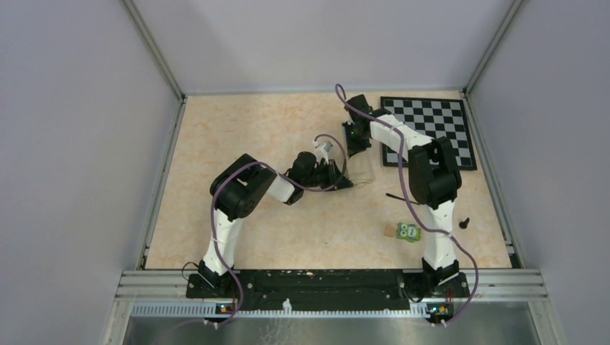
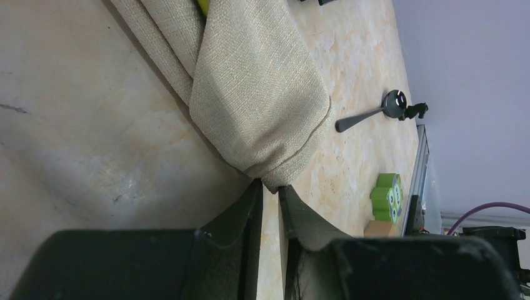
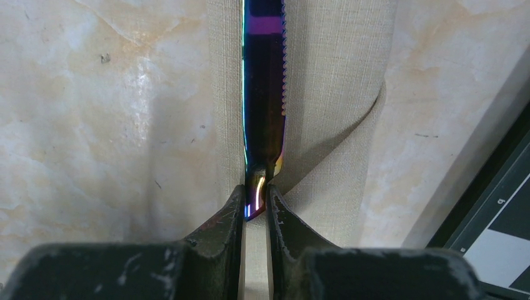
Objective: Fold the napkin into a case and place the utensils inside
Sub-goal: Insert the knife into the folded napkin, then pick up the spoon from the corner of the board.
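The napkin [image 1: 363, 169] lies folded into a narrow beige case mid-table; its layered cloth [image 2: 256, 87] shows at the top of the left wrist view. My left gripper [image 2: 270, 185] is shut on the case's near corner, seen from above at its left end [image 1: 347, 182]. My right gripper [image 3: 256, 199] is shut at the neck of a purple-blue knife [image 3: 264, 94], which lies lengthwise over the cloth [image 3: 331, 94] and enters its fold there. From above, that gripper [image 1: 357, 149] hangs over the case's far end. A dark spoon [image 2: 369, 114] lies on the table to the right [image 1: 397, 195].
A black-and-white chessboard [image 1: 431, 129] sits at the back right, its edge near the right gripper [image 3: 500, 237]. A green block with white dots [image 1: 410, 231] and a small black knob [image 1: 464, 223] lie front right. Grey walls enclose the table.
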Available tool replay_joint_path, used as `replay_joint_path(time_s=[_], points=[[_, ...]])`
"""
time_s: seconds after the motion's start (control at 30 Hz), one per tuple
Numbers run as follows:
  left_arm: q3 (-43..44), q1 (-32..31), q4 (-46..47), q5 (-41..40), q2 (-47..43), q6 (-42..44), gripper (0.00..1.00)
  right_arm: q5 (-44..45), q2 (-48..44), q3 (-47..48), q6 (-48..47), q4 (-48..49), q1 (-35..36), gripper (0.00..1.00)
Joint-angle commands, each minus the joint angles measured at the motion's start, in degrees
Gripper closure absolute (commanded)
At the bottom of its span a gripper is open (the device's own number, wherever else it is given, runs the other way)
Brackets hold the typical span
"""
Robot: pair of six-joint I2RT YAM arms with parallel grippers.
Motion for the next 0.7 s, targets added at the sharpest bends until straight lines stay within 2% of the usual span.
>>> replay_joint_path(time_s=[0.0,0.17,0.2,0.3,0.4,0.47,0.67], points=[[-0.1,0.9,-5.5,-2.9,1.2,2.5,0.79,-0.8,-4.7,-0.5,1.3,-0.8,1.4,1.0],[0.0,0.9,-6.1,-2.9,0.9,2.9,0.79,-0.8,-5.1,-0.8,1.6,-0.8,1.6,1.0],[-0.2,0.9,-6.2,-2.8,0.7,3.1,0.78,-0.9,-5.1,-0.5,1.5,-0.9,1.5,0.97],[-1.3,0.9,-6.5,-2.7,-0.3,3.4,0.72,-0.8,-5.5,0.6,1.4,-1.5,1.6,0.82],[-4.0,0.9,-6.0,-3.0,-2.6,3.8,0.57,0.6,-6.9,2.1,1.4,-3.0,1.7,0.65],[-6.0,0.9,-6.3,-2.7,-4.7,3.8,0.51,1.8,-8.5,3.1,1.3,-4.7,1.8,0.55],[-16.2,0.9,-5.3,-0.5,-14.8,3.8,0.46,11.6,-19.8,0.4,2.2,-9.9,2.0,0.4]])
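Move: Just behind the right hand, which already pinches the knife at its narrow neck, lies the folded napkin's pocket, its middle about 6 cm back, 3 cm right and 2 cm below. The chessboard's middle is some 6 cm ahead and 21 cm right of that hand. The left hand still pinches the near left corner; from it the pocket's middle is roughly 5 cm forward and 3 cm right, the spoon 17 cm right and 5 cm back. Easing the knife back barely half a centimetre towards the pocket, the right fingers then open, let go and rise about 5 cm off the napkin, drifting some 1.5 cm farther back. The left fingers meanwhile open off the napkin corner and pull away about 4 cm, left and back, lifting slightly. ##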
